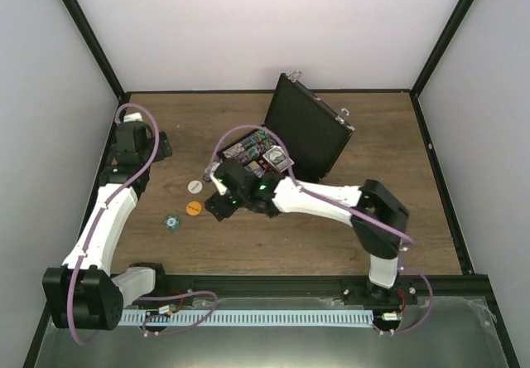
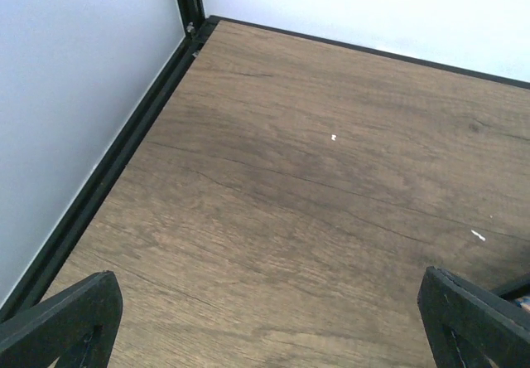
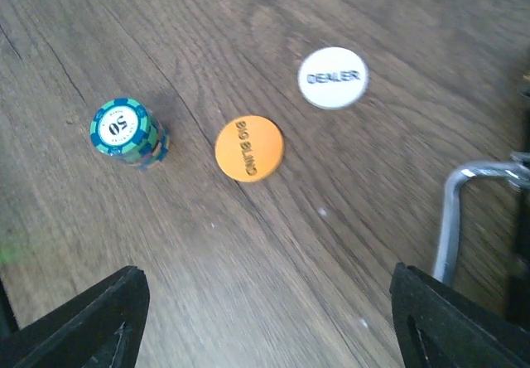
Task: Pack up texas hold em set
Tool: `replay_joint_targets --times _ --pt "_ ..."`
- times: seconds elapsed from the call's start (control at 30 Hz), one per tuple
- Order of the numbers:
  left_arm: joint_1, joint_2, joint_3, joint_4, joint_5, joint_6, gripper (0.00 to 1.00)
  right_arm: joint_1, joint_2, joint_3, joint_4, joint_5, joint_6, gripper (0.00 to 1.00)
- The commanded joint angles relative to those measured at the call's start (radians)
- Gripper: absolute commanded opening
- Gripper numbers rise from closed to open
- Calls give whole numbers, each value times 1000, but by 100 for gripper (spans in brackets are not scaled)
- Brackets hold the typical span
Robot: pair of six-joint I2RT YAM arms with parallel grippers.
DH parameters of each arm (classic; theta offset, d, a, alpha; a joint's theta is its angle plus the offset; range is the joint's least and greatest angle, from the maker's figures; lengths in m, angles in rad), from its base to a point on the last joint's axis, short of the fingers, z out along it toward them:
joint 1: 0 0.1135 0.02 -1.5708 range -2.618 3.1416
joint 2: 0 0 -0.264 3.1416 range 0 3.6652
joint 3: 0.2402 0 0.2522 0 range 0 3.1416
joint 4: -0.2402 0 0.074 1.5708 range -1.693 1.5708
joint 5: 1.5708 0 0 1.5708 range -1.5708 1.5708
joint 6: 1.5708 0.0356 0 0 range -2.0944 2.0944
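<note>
The black case (image 1: 308, 129) of the texas hold em set stands open at the back middle, its lid tilted up, with multicoloured chips (image 1: 255, 151) in its tray. On the wood lie a white DEALER button (image 3: 333, 78) (image 1: 193, 186), an orange button (image 3: 248, 148) (image 1: 194, 209) and a short green-and-blue chip stack (image 3: 124, 132) (image 1: 171, 222). My right gripper (image 3: 269, 322) (image 1: 219, 204) hovers just right of the buttons, open, with nothing between its fingers. My left gripper (image 2: 269, 318) (image 1: 161, 146) is open over bare wood at the far left.
The case's silver handle (image 3: 451, 219) shows at the right edge of the right wrist view. A black frame rail (image 2: 116, 161) and white walls bound the table on the left and at the back. The right arm (image 1: 331, 196) lies across the table's middle.
</note>
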Motion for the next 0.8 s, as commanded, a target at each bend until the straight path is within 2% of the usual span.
replay_joint_targets --times 0.0,0.33,0.77 --pt "2 -35 -24 5 33 -5 100 45 144 134 0 35 -88 81" --pt "3 -48 -32 16 74 -8 100 56 400 352 -48 28 -152 82" --pt "2 -49 -30 19 88 -11 100 73 535 455 -79 44 -213 83"
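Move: The orange big blind button lies about 10 cm to the left of my right hand, 2 cm ahead and some 13 cm below it. At that same table level, the white dealer button is 6 cm farther out than it, and the green chip stack stands about 6 cm left of it and 4 cm nearer me. The case handle is some 8 cm ahead of my right hand and 2 cm right. From my left hand the orange button is about 11 cm back, 13 cm right and 22 cm down. I swing my empty right hand left and down to the orange big blind button, sinking about 11 cm while going some 8 cm left, sideways travel first and then mostly straight down. On the way I tip the fingers about 15 degrees steeper towards the table and keep them wide open, stopping low just short of the button without closing on it. ##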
